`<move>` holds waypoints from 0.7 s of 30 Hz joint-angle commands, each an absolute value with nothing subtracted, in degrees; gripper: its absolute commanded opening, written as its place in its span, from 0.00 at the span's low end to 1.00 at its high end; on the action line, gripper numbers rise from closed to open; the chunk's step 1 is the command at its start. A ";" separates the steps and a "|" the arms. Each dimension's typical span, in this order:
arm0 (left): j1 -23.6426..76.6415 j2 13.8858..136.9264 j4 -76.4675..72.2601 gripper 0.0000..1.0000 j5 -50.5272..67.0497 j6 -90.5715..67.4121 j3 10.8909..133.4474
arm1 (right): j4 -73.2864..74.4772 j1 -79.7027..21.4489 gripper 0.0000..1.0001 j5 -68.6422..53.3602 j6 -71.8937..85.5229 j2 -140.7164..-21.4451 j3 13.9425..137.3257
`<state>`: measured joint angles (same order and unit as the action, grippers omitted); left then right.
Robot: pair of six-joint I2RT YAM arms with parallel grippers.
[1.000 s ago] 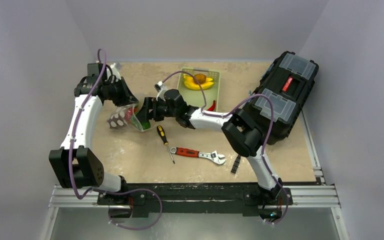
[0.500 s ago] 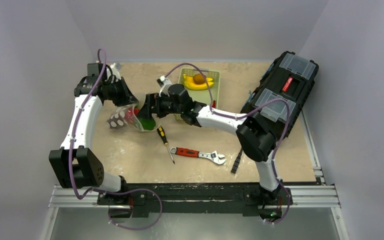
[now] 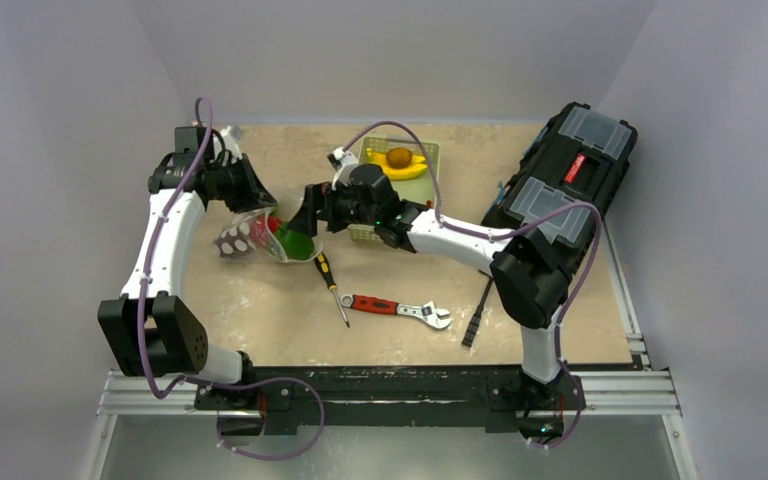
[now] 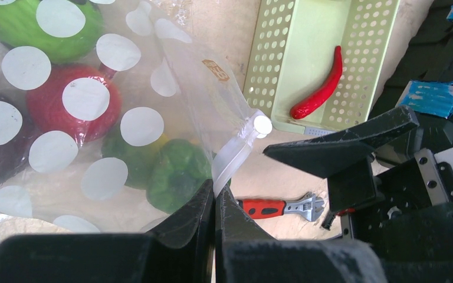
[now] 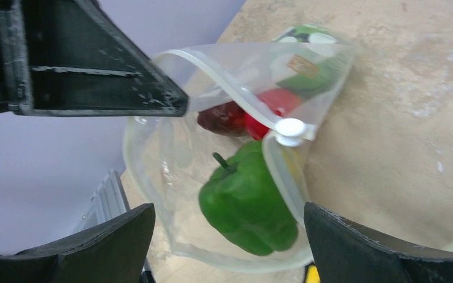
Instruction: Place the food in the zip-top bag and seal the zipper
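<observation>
The zip-top bag (image 3: 245, 238) lies at the table's left, its mouth held up and open. My left gripper (image 4: 214, 191) is shut on the zipper (image 4: 235, 152) strip, close to the white slider (image 4: 262, 125). Inside the bag lie a green pepper (image 5: 248, 203), a red fruit (image 5: 274, 101), a dark red one (image 5: 224, 118) and another green piece (image 4: 41, 23). My right gripper (image 5: 229, 213) stands open just outside the mouth, its jaws wide apart and holding nothing, with the pepper beyond them. In the pale green basket (image 3: 422, 185) lie yellow bananas (image 3: 400, 170), a brown-orange piece (image 3: 398, 156) and a red chilli (image 4: 321, 85).
A yellow-handled screwdriver (image 3: 328, 282) and a red-handled wrench (image 3: 395, 308) lie on the table in front of the bag. A black toolbox (image 3: 560, 195) fills the right side. The right arm reaches across the basket's near end.
My right gripper has drawn back rightwards out of the bag mouth and opened fully. The green pepper now lies in the bag. The left gripper has kept still.
</observation>
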<state>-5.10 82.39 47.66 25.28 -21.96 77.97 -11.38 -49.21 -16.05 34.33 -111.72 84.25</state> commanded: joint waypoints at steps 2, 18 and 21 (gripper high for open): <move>-5.00 80.95 46.63 0.00 25.19 -21.97 78.21 | -11.34 -45.82 0.99 -14.02 31.77 -105.21 81.46; -4.99 81.14 46.67 0.00 25.12 -21.91 78.14 | 5.03 -37.24 0.99 27.39 26.52 -108.67 88.57; -5.00 81.14 46.67 0.00 25.17 -21.93 78.13 | 5.32 -36.93 0.99 33.60 24.52 -111.87 91.29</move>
<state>-5.10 82.39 47.68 25.10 -21.96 77.97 0.51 -37.43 18.87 27.94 -109.21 86.50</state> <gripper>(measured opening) 0.006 0.987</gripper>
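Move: The brown fruit lying on the bananas at the basket's far end is about 21 cm ahead of the right hand, 20 cm to its right and some 8 cm lower. The bananas lie just under it, 2 cm nearer. The red chili is 5 cm ahead and 24 cm right; the green pepper in the bag's mouth sits 2 cm back and 4 cm left, about 7 cm lower. From the left hand the brown fruit is roughly 19 cm ahead and 27 cm right. Towards the bananas and brown fruit at the basket's far end goes the empty right hand, leaving the bag's mouth: first mostly rightward, then more and more forward, about 17 cm right and 15 cm forward, nearly level. It turns some 40 degrees clockwise so that the wide-open fingers point mainly forward over the basket. The left hand stays put, still pinching the bag's rim. ##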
